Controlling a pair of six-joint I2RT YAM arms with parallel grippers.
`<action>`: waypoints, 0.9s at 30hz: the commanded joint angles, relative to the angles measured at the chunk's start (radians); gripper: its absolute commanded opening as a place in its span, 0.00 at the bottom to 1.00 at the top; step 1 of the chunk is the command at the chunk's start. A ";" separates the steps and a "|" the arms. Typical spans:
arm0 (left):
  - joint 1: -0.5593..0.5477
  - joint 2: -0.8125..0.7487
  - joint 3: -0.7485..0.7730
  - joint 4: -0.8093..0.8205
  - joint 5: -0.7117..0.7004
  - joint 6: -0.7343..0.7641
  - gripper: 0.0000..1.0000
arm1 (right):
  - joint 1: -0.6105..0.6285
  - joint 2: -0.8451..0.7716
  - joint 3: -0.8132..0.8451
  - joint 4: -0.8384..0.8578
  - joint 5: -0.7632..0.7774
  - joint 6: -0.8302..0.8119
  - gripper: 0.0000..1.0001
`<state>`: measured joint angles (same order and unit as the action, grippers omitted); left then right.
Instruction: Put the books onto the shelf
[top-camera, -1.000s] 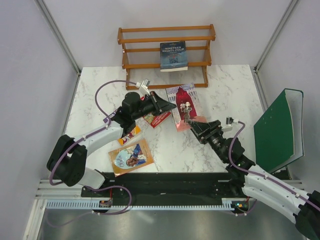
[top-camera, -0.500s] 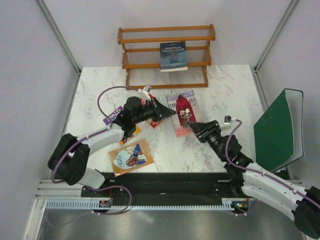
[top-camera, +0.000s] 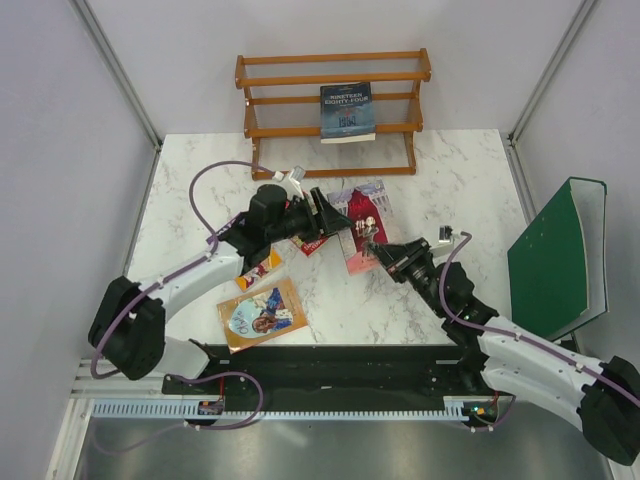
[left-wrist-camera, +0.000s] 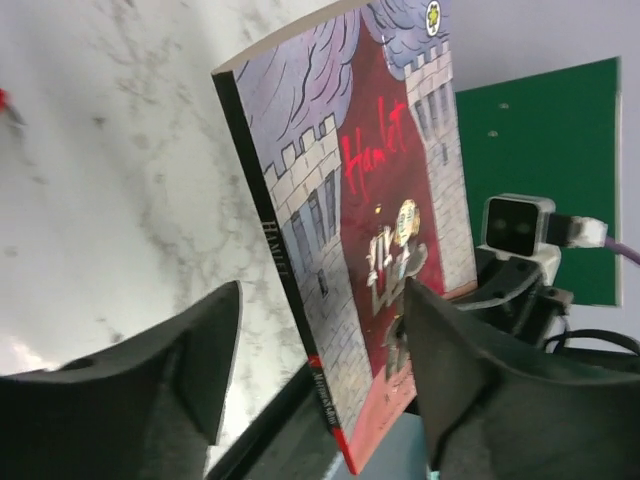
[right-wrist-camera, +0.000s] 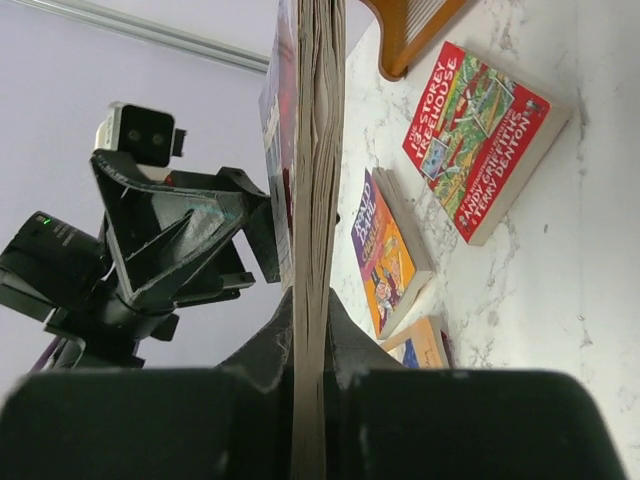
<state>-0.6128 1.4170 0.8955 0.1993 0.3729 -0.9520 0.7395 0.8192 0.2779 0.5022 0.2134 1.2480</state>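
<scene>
The pink book (top-camera: 365, 215) with a red figure stands on edge above the table, pinched at its lower corner by my right gripper (top-camera: 378, 250), which is shut on its page block (right-wrist-camera: 312, 150). My left gripper (top-camera: 328, 215) is open, its fingers (left-wrist-camera: 215, 350) standing apart on either side of that book's cover (left-wrist-camera: 370, 200) without touching it. The dark blue book (top-camera: 347, 110) leans on the middle tier of the shelf (top-camera: 330, 75). On the table lie the red book (top-camera: 312, 240), the purple and orange book (top-camera: 262, 268) and the orange book (top-camera: 262, 312).
A large green binder (top-camera: 555, 260) leans against the right wall. The left arm's purple cable (top-camera: 205, 195) loops over the table's left half. White walls close in the back and sides.
The left gripper has opened and let go of the pink book. The right gripper has closed on the book's lower corner and moved slightly left with it.
</scene>
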 joint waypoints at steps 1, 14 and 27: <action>0.042 -0.136 0.065 -0.270 -0.182 0.190 0.81 | -0.020 0.058 0.096 0.107 -0.029 -0.024 0.00; 0.127 -0.493 -0.220 -0.426 -0.246 0.159 1.00 | -0.190 0.466 0.441 0.234 -0.204 -0.050 0.00; 0.127 -0.642 -0.334 -0.448 -0.198 0.145 1.00 | -0.267 0.932 0.983 0.121 -0.345 -0.062 0.00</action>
<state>-0.4847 0.8043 0.5743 -0.2508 0.1616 -0.8181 0.4870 1.6802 1.1255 0.6216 -0.0769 1.1881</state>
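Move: My right hand holds Hamlet by its near end. The free shelf spot left of the blue book lies about 31 cm ahead of that hand, 18 cm left and some 8 cm higher; the blue book stands about 31 cm ahead, 7 cm left, equally high. The Treehouse book lies roughly 17 cm ahead, 20 cm left and 18 cm below. From my left hand the spot is about 21 cm ahead, 9 cm left and 8 cm up. Keeping my pinch on Hamlet, I carry it with my right hand about 20 cm forward, rising some 9 cm and drifting left towards the shelf, the fingers tipping up slightly. My left hand, already let go, opens the rest of the way and swings about 14 cm left, out of the way, turning some 15 degrees counter-clockwise, then draws back and sinks. ##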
